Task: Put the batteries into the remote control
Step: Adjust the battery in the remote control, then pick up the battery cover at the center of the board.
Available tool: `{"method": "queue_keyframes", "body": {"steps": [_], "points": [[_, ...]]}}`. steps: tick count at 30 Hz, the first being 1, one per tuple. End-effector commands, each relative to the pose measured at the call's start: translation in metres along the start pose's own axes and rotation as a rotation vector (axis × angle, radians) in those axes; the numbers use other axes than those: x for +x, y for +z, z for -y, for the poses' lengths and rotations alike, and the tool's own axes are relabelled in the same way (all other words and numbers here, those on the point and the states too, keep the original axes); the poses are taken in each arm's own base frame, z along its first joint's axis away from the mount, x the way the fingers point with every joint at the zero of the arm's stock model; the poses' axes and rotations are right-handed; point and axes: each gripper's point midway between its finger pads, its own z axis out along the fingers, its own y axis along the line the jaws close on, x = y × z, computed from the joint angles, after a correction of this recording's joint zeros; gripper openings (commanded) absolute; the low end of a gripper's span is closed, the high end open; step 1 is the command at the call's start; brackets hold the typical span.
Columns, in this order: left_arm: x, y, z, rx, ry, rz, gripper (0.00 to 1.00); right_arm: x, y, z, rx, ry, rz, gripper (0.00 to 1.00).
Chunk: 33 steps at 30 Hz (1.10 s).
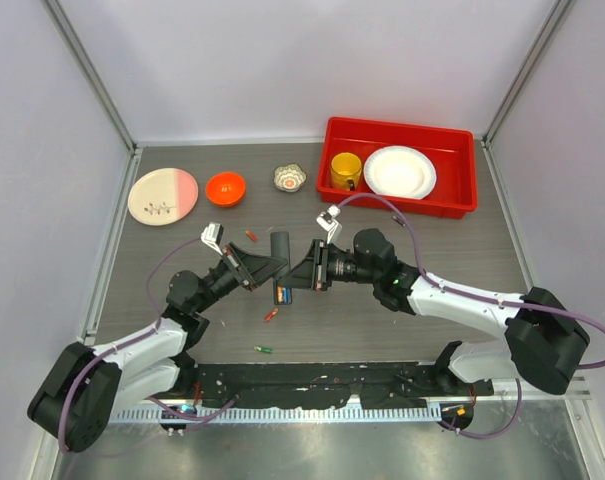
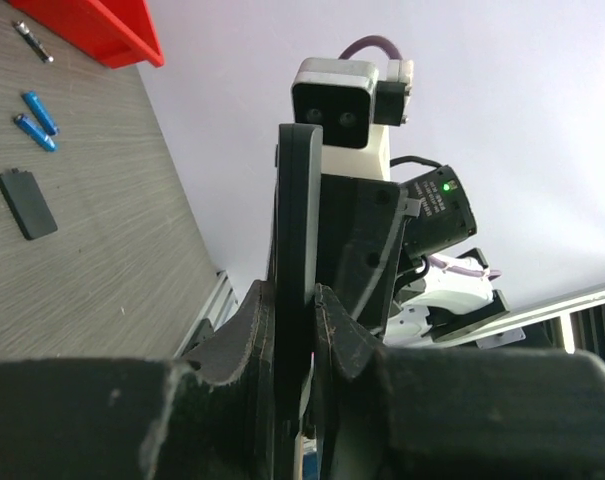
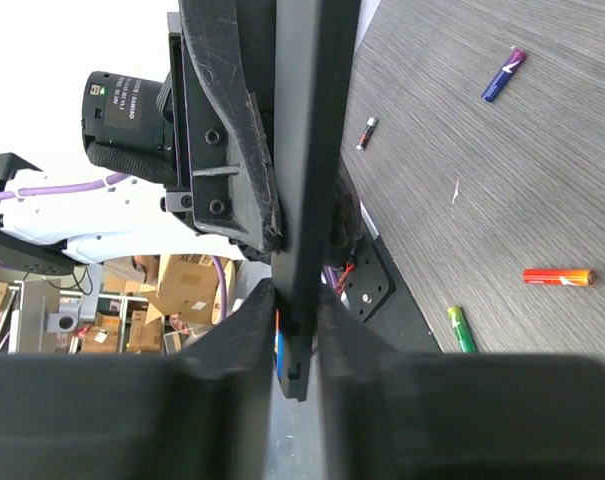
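The remote control (image 1: pixel 279 243) is a slim black bar held flat above the table's middle, between both grippers. My left gripper (image 1: pixel 252 270) is shut on the middle of the remote control (image 2: pixel 300 230), its fingers (image 2: pixel 252 320) pressed on both faces. My right gripper (image 1: pixel 304 268) is opening near one end (image 3: pixel 312 150); a blue and orange battery (image 3: pixel 279 345) shows inside the bar. Loose batteries lie on the table: two blue (image 1: pixel 285 294), orange (image 1: pixel 251 236), red (image 1: pixel 271 315), green (image 1: pixel 264 349).
A small flat black piece (image 2: pixel 26 203) lies beside the blue batteries (image 2: pixel 39 112). At the back stand a red tray (image 1: pixel 452 205) with a yellow cup and a white plate, an orange bowl (image 1: pixel 225 187), a small patterned cup (image 1: pixel 290 178) and a pink-and-cream plate (image 1: pixel 163 196).
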Motion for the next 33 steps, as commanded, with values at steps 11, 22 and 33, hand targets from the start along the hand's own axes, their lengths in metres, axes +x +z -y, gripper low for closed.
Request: {"method": "queue_keyframes", "body": {"steps": [11, 22, 33], "points": [[-0.001, 0.005, 0.009, 0.011, 0.07, -0.006, 0.0, -0.044, -0.061, -0.012, 0.131, -0.191, 0.111, 0.85], [-0.008, 0.0, -0.004, -0.028, 0.111, 0.055, 0.0, -0.081, -0.176, 0.176, 1.268, -0.227, 0.335, 0.84], [-0.004, -0.012, 0.006, 0.005, 0.157, 0.058, 0.0, -0.064, -0.143, 0.234, 1.324, -0.194, 0.094, 0.84]]}}
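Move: The battery cover lies flat on the table about 13 cm ahead of my right hand, 20 cm to its right and 21 cm below. Two blue batteries lie beyond it, the nearer some 6 cm farther out and 5 cm more to the right. The remote, in my left hand's grip, has its middle about 4 cm ahead of my right hand and 2 cm to its left, level with it. From my left hand the cover is about 9 cm ahead, 23 cm right and 22 cm down. I open my right fingers wide, come free of the remote's battery end and swing about 20 cm to the right and 11 cm forward, rising slightly at first, then dropping steeply towards the battery cover. My wrist turns some 75 degrees, from fingers pointing left to pointing forward and down. My left hand keeps its hold on the remote, dipping about 2 cm and coming back up. ##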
